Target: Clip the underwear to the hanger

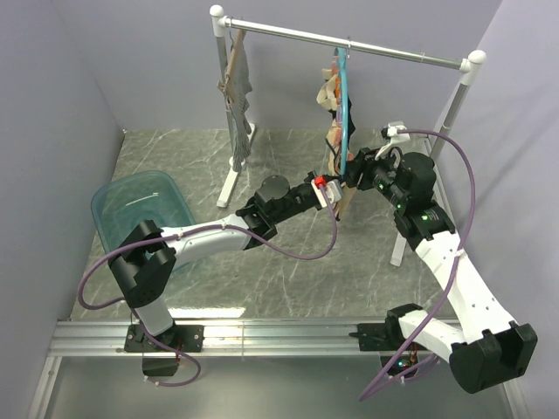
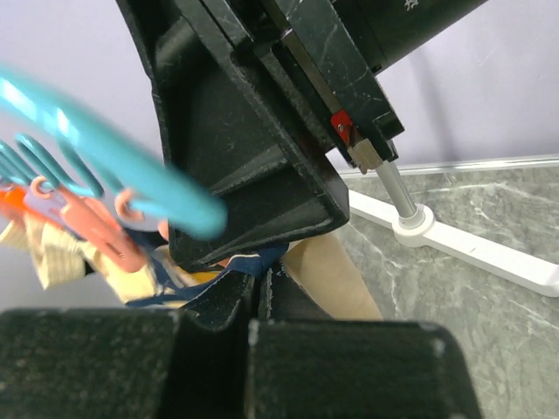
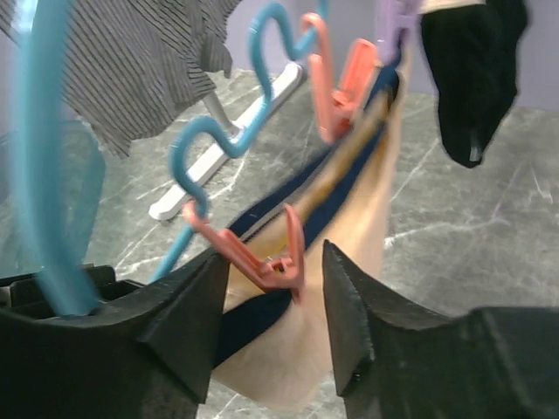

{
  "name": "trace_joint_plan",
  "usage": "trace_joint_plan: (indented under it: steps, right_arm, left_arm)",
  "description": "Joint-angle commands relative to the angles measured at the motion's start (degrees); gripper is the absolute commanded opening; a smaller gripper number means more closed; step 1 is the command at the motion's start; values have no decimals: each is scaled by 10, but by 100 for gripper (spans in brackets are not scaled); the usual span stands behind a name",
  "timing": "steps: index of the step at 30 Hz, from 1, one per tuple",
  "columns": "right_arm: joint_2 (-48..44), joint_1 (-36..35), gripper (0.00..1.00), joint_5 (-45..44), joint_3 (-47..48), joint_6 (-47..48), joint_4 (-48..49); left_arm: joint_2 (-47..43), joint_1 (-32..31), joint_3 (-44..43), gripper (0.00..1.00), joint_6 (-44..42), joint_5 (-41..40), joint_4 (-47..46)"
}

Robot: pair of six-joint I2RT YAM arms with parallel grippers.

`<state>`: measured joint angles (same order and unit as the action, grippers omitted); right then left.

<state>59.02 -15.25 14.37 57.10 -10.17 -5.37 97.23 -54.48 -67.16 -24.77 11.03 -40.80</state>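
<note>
The teal hanger [image 1: 343, 92] hangs from the rack's rail, and its hoop [image 3: 39, 175] runs close past my right gripper. The tan underwear [image 3: 354, 236] with dark trim hangs beneath it. My left gripper [image 2: 259, 284] is shut on the dark trim, with tan fabric [image 2: 336, 279] beside it; from above, the left gripper [image 1: 338, 194] is just under the hanger. My right gripper [image 3: 275, 257] stands open, its fingers either side of a pink clip [image 3: 262, 262] whose lower end meets the trim. I cannot tell whether the clip bites the fabric. From above, the right gripper [image 1: 356, 168] is at the hanger's lower edge.
A grey striped garment [image 1: 238, 87] hangs at the rail's left end. Black underwear [image 3: 472, 70] hangs on the hanger beyond the clips. A teal basin [image 1: 140, 214] sits at the left. The rack's white feet [image 2: 454, 240] rest on the marble floor.
</note>
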Motion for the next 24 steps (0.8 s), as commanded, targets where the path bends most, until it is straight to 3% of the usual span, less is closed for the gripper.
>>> trace_joint_plan:
  steps: [1, 8, 11, 12, 15, 23, 24]
  right_arm:
    - [-10, 0, 57, -10, 23, -5, -13]
    - [-20, 0, 69, -19, 29, -6, -25]
    - [-29, 2, 74, -30, 29, -6, -30]
    - [-32, 2, 77, -33, 28, -5, -32]
    - [-44, 9, 78, -43, 24, -4, -35]
    - [-77, 43, 80, -29, 17, 2, -58]
    - [-80, 44, 81, -28, 15, 4, -59]
  left_arm:
    - [0, 0, -18, 0, -4, -2, -9]
    - [9, 0, -9, 4, -4, -13, 5]
    - [10, -1, -3, 14, 4, -14, 25]
    - [11, -1, -3, 25, 6, -13, 30]
    - [15, 0, -2, 39, 15, -14, 46]
    - [10, -1, -4, 55, 57, -11, 80]
    - [7, -1, -2, 60, 61, -7, 85]
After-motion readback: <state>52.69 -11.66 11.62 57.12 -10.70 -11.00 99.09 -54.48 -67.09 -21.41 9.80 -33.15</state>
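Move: The pink end clip is between the right hand's half-open fingers, only about 2 cm ahead and 1 cm left of its hand point. The next pink clip is about 8 cm ahead and 2 cm left of that hand, and the black underwear about 18 cm straight ahead and a little lower. For the left hand, still pinching the beige underwear's navy edge, the end clip is some 3 cm right, 1 cm ahead and 2 cm up. With the end clip already shut on the waistband corner, the right hand spreads its fingers wider around the clip while easing down slightly, then backs off about 4 cm, mostly to its right and somewhat back, rising a little at the end. The left hand begins sinking while still pinching the navy edge, then opens to a bit over half and lets go, going about 5 cm straight down away from the clip with its fingertips tipping down some 10 degrees. ##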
